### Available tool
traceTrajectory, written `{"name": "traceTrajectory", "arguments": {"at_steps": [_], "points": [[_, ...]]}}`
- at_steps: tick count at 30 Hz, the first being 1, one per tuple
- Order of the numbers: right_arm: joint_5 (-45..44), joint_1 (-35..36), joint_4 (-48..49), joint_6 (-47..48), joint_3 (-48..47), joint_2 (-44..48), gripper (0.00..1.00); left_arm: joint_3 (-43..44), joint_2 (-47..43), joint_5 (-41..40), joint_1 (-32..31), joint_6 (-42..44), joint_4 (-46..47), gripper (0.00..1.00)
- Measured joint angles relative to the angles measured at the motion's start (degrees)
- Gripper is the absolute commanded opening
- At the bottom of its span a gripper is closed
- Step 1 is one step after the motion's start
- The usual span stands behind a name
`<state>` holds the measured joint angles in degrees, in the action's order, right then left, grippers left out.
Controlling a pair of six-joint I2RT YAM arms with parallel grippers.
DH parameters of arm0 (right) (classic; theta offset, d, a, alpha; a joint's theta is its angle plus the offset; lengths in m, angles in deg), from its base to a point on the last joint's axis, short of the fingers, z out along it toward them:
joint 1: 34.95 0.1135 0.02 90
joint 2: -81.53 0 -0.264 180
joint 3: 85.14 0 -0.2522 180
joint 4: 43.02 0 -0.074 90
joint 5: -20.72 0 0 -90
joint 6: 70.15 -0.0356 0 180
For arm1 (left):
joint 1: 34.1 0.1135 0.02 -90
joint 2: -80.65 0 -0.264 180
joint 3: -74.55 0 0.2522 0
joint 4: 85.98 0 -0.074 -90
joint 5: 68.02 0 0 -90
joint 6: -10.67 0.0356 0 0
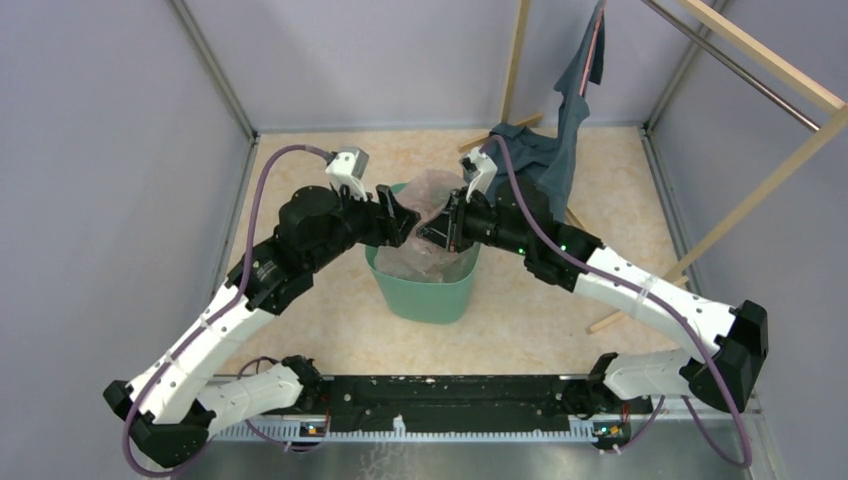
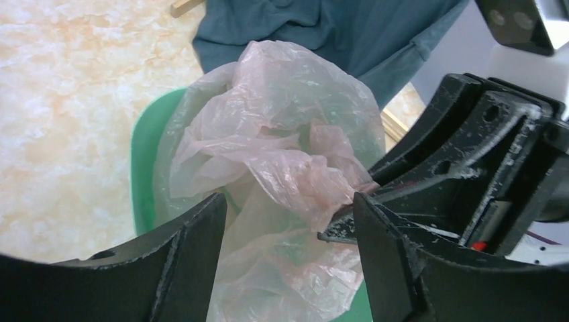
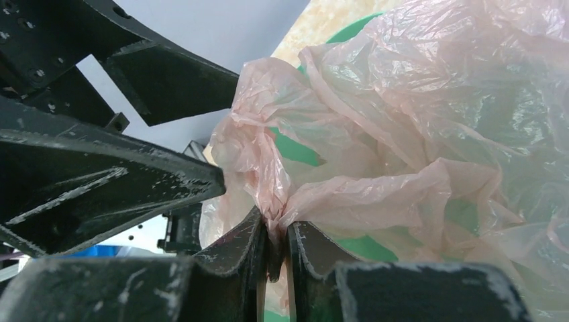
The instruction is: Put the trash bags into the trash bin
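Observation:
The mint-green trash bin (image 1: 425,295) stands mid-floor with the pale-pink trash bag (image 1: 432,192) bunched in and above its mouth. My left gripper (image 1: 408,222) hovers over the bin's left rim. In the left wrist view it (image 2: 288,218) is open, film lying below and between its fingers (image 2: 194,248) without being pinched. My right gripper (image 1: 438,232) faces it from the right. In the right wrist view its jaws (image 3: 275,231) stand almost together with a fold of the trash bag (image 3: 416,121) wedged between them. Green bin wall (image 2: 142,154) shows beside the film.
A dark blue-grey garment (image 1: 560,140) hangs from a wooden rack (image 1: 760,60) at the back right, its lower part heaped on the floor behind the bin. Grey walls enclose the marbled floor (image 1: 330,310). The two grippers are nearly touching above the bin.

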<state>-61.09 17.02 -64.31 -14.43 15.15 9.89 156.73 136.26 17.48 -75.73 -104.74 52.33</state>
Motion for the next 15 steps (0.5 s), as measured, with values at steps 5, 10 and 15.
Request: {"name": "traceTrajectory", "arguments": {"at_steps": [5, 10, 15], "points": [[0.3, 0.0, 0.0, 1.6, -0.3, 0.0, 0.15, -2.3, -1.4, 2.4, 0.0, -2.3, 2.2, 0.59], [1.0, 0.4, -1.2, 4.1, -1.8, -0.4, 0.31, -2.3, 0.4, 2.5, 0.0, -2.7, 4.5, 0.10], [-1.2, 1.0, -7.0, 9.8, -5.2, -0.4, 0.70, -1.6, 1.8, 1.8, 0.1, -0.3, 3.8, 0.00]]}}
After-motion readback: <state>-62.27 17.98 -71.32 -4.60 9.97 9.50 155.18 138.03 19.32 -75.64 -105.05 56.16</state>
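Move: The pink trash bag's middle is some 3 cm right of the left hand, 1 cm back and 5 cm below. The right hand already holds a fold, with the bag's middle about 2 cm ahead and 5 cm below. The trash bin's middle sits about 4 cm right, 2 cm back and 20 cm below the left hand; the dark cloth is some 29 cm right, 16 cm ahead and 30 cm below the right hand. Left hand edges about 1.5 cm right and shuts, pinching the trash bag, while the right opens halfway, releasing it. ##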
